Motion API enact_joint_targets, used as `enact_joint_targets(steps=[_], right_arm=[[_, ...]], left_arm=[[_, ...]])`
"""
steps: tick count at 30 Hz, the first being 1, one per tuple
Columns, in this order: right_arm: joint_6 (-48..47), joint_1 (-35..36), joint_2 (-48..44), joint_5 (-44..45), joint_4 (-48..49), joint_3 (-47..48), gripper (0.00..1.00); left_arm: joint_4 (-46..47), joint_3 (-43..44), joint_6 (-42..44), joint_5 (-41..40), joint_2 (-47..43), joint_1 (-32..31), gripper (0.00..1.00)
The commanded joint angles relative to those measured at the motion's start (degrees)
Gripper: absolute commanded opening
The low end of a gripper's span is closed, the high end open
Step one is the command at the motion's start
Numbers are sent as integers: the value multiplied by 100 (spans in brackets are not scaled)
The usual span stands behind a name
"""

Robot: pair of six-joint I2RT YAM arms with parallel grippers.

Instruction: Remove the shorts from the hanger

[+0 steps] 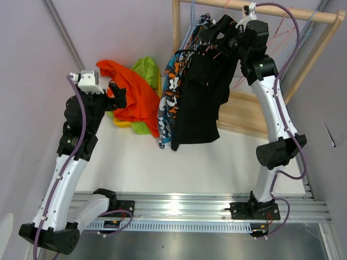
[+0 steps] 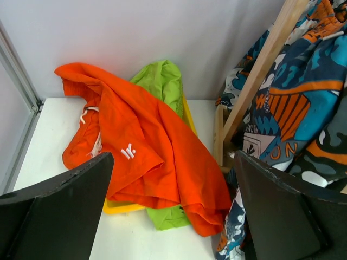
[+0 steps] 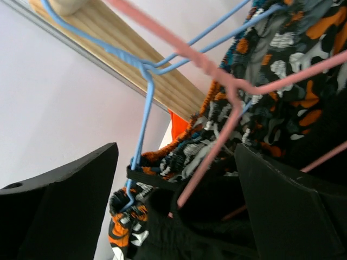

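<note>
Black shorts [image 1: 203, 103] and blotch-patterned shorts [image 1: 169, 103] hang from wire hangers on the wooden rail [image 1: 271, 10]. My right gripper [image 1: 219, 38] is up at their waistbands, open. In the right wrist view a pink hanger [image 3: 217, 146] and the black shorts' waist [image 3: 217, 227] lie between its fingers [image 3: 176, 200], with a blue hanger [image 3: 143, 119] and patterned shorts [image 3: 282, 65] just beyond. Orange-red shorts [image 1: 135, 95] lie crumpled on the table over lime green shorts [image 1: 146, 67]. My left gripper [image 1: 116, 93] hovers open beside them, holding nothing [image 2: 173, 211].
The wooden rack's upright post [image 2: 260, 70] stands right of the orange-red pile [image 2: 146, 146], with patterned fabric [image 2: 293, 103] hanging behind it. A yellow piece [image 2: 122, 207] peeks out under the pile. Grey walls close in at the back and left.
</note>
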Motion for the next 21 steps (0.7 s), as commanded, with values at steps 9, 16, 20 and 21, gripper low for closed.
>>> enact_joint_targets(steps=[9, 16, 20, 21], right_arm=[[-493, 565, 87, 1292, 156, 172, 27], [-766, 732, -316, 1749, -160, 102, 0], [-871, 828, -931, 1926, -21, -275, 0], [-897, 846, -1159, 1934, 76, -329, 0]], left_arm=[[136, -350, -67, 194, -539, -25, 99], [92, -377, -172, 466, -645, -25, 99], [127, -307, -286, 1124, -724, -42, 99], [145, -246, -313, 1221, -733, -95, 99]])
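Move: The pink hanger's sloping arm lies between my right hand's open fingers, about 1 cm ahead of their midpoint, 2 cm left and 1 cm lower. The black shorts hang from it, their middle some 6 cm back, 3 cm left and 18 cm down; the patterned shorts hang about 3 cm back, 11 cm left and 18 cm down. From my left hand the hanger arm is roughly 18 cm ahead, 30 cm right and 8 cm up. I ease my right hand about 2 cm left and slightly down while its wide-open fingers shut, pinching the pink hanger's sloping arm below the neck. Keeping that pinch, I come back right nearly 2 cm, turning the wrist about 10 degrees clockwise. My left hand, empty and open, draws back some 3 cm. ##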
